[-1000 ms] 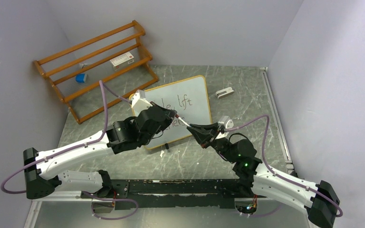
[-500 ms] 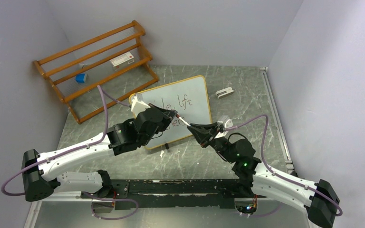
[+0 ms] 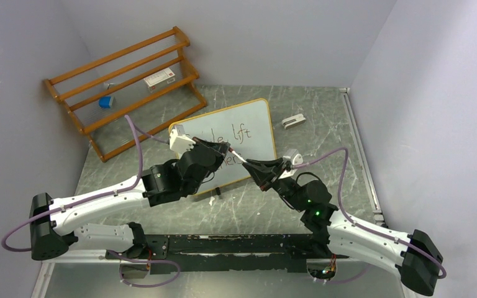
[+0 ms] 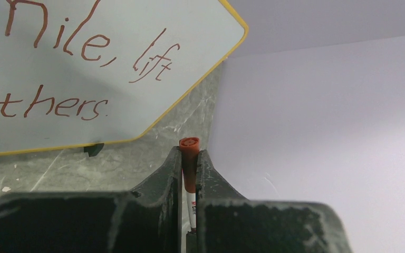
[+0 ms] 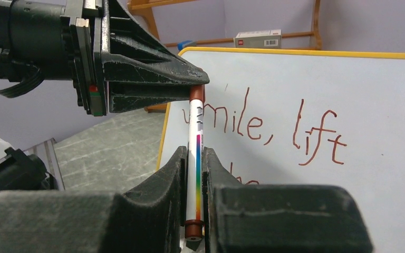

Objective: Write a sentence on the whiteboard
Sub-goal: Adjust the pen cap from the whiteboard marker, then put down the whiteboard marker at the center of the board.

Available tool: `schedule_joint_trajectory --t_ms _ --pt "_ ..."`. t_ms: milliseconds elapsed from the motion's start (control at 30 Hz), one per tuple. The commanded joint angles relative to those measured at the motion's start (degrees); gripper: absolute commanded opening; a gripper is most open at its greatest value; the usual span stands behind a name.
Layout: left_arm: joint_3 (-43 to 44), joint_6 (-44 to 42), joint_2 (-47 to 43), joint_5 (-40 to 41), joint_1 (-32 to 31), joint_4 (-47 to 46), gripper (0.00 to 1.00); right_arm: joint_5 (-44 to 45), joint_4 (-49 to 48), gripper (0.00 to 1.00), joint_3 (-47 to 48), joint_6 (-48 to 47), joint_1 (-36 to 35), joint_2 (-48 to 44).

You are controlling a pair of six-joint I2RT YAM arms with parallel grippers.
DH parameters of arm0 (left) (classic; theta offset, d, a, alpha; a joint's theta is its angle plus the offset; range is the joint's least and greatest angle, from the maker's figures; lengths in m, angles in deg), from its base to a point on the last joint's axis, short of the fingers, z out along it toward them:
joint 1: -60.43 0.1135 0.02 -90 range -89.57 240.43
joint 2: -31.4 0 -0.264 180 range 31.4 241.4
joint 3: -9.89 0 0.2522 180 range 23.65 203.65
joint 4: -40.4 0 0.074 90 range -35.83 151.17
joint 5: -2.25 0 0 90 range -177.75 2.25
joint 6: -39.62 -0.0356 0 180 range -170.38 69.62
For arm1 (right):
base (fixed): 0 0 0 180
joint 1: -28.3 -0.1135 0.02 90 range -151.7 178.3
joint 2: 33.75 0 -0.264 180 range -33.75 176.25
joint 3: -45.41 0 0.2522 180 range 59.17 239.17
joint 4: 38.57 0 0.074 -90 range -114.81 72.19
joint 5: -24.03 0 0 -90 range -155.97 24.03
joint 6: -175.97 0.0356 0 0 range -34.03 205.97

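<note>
The whiteboard [image 3: 256, 138] lies tilted on the table. On it is the sentence [image 4: 58, 105] in brown-red ink, "Smile, lift" above "others"; the right wrist view shows part of it [image 5: 253, 124]. A white marker [image 5: 196, 158] with a rainbow stripe spans between both grippers, in front of the board's near edge. My right gripper [image 5: 192, 153] is shut on its barrel. My left gripper [image 4: 190, 155] is shut on the brown-red cap [image 4: 190, 150] at the marker's other end. In the top view the left gripper [image 3: 225, 149] and right gripper [image 3: 251, 166] are a short way apart.
An orange-brown slatted wooden rack [image 3: 124, 81] stands at the back left, holding a small box [image 3: 159, 79] and a blue item [image 3: 105, 102]. A small white object [image 3: 293, 121] lies right of the board. Walls close in on the left, back and right.
The left wrist has swung slightly down and left while its fingertips stay at the cap. The right arm has edged a little to the left. Both grips hold.
</note>
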Motion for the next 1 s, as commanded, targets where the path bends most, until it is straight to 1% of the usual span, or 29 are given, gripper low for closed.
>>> schedule_joint_trajectory --t_ms 0,133,300,367,433,533,667,833,900,967 --pt "-0.9 -0.8 1.7 -14.4 -7.7 -2.3 0.05 3.8 -5.1 0.00 4.5 1.1 0.3 1.7" --pt "-0.6 -1.8 1.4 -13.1 -8.3 -1.7 0.05 4.0 -4.0 0.00 4.7 1.7 0.3 1.6" --pt "0.7 -5.4 -1.6 -5.4 -8.1 2.4 0.05 5.5 -0.5 0.00 4.3 1.0 0.3 -0.2" --pt "3.1 -7.9 -3.0 -2.0 -7.6 4.9 0.18 5.9 1.4 0.00 4.5 0.7 0.4 -1.2" --pt "5.6 -11.7 -4.1 0.3 -6.6 7.0 0.25 6.8 3.1 0.00 4.6 0.5 0.3 -2.1" --pt "9.2 -16.6 -5.5 4.0 -5.5 9.3 0.40 8.3 5.9 0.00 4.8 0.1 0.4 -3.5" --pt "11.2 -25.3 -8.0 8.1 -3.5 8.6 0.55 12.0 10.1 0.00 5.3 -0.6 0.4 -5.1" --pt "12.1 -37.6 -10.9 14.2 -1.8 7.7 0.68 21.7 17.9 0.00 7.1 0.0 0.4 -6.0" --pt "12.4 -44.3 -11.8 17.3 -1.5 7.4 0.74 27.2 23.8 0.00 9.2 2.2 0.6 -5.6" --pt "13.0 -48.0 -12.4 21.7 -1.3 9.9 0.79 32.2 28.6 0.00 10.7 4.8 0.5 -5.5"
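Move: In the left fingers the pen cap is already pinched, at their hand point, with the whiteboard marker slanting out of it: its middle sits about 3 cm back, 3 cm to the right and 2 cm below. From the right hand, which grips the marker body, the cap is roughly 4 cm ahead, 4 cm left and 3 cm above. The whiteboard's middle lies some 10 cm ahead of the left hand, 3 cm to its left and 14 cm lower. Letting go of the pen cap after holding nearly still, the left hand opens wide, draws back a little, then climbs about 11 cm and swings some 9 cm left, away from the marker, its fingers tipping up and its left side rising. The right hand keeps its grip, lifts slightly, then carries the marker about 5 cm right and 3–4 cm forward while sinking again, turning some 20 degrees clockwise. ##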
